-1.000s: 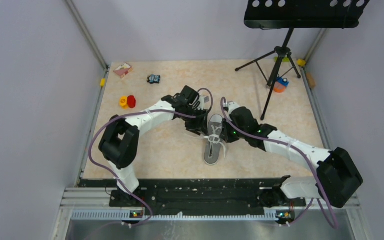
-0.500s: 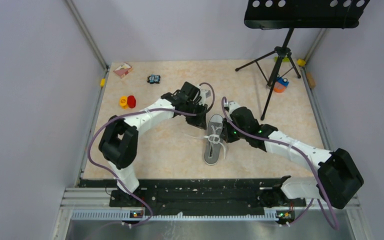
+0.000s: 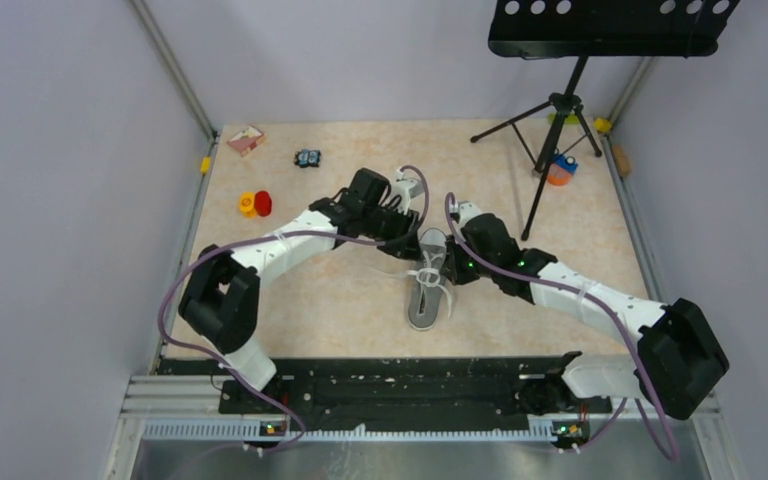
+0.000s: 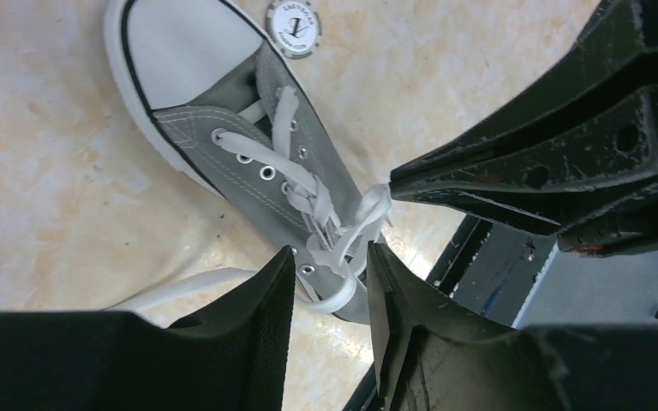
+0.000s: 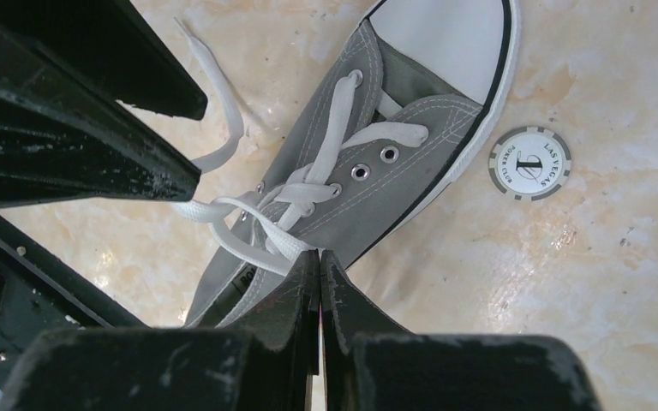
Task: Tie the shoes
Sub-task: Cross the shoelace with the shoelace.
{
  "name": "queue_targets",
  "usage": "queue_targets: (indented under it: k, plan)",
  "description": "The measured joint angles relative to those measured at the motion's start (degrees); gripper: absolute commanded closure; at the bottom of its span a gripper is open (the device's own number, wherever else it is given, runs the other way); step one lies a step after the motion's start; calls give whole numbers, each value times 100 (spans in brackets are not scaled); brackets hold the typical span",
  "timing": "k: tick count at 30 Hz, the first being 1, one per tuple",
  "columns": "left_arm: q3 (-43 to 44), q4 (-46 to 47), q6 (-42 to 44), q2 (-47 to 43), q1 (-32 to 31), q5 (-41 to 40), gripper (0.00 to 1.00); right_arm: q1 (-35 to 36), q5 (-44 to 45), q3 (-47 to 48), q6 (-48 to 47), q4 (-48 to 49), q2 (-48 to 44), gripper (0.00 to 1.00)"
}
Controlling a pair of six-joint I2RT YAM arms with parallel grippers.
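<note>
The grey shoe [image 3: 426,292] lies mid-table with its white toe cap [image 4: 180,43] pointing away from the arm bases. Its white laces [image 4: 296,175] cross over the tongue. My left gripper [image 4: 330,257] is open just above the top eyelets, and a loose lace loop [image 4: 343,287] lies between and below its fingers. My right gripper [image 5: 319,254] is shut on a white lace strand pulled out from the knot area. In the left wrist view the right gripper's [image 4: 394,184] tip pinches that lace. A free lace end [image 5: 223,111] trails over the table.
A Las Vegas poker chip [image 5: 529,163] lies beside the toe. A music stand tripod [image 3: 558,120] rises at the back right, with an orange and blue item [image 3: 560,170] near it. Red and yellow pieces [image 3: 255,204], a pink box [image 3: 246,139] and a small black item [image 3: 307,158] sit back left.
My left gripper has lifted a little and turned near the laces. The right arm has held still with the lace.
</note>
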Motion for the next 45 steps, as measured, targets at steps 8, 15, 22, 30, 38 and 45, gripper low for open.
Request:
queue_targets:
  k: [8,15,22,30,38,45]
  plan:
    - [-81,459,151,105,-39,566,58,0,0,-28,37,11,-9,100]
    - [-79,527,422,385,-83,717,61,-2,0,-74,42,-2,-11,100]
    - [-79,479,492,573,-151,728,63,-2,0,-74,44,0,-11,100]
    - [-28,358,619,726,-177,774,66,-2,0,-74,57,2,-11,100]
    - [-26,236,645,765,-177,1032,80,-2,2,-74,87,2,-24,100]
    - [-2,229,605,787,-177,1213,100,-2,7,-74,83,-2,-44,89]
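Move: Just off the right fingertips runs the shoelace they already pinch; the stretch the open left fingers are after lies about 3 cm back, 2 cm to the right and 4 cm below them. Those right fingertips are some 6 cm right of the left hand, 3 cm back and 3 cm lower. The shoe's middle is roughly 3 cm back, 3 cm right and 8 cm down; its toe cap about 9 cm ahead, 6 cm right. From the right hand the same lace is about 3 cm left, level. Sliding right about 2 cm first, the left hand then sinks some 4 cm while easing back 3 cm towards the shoelace beside the right fingertips, turning around 10 degrees clockwise. Over the last stretch its half-open fingers shut and pinch that lace, close beside the right fingers, which stay almost still and keep their own grip. ##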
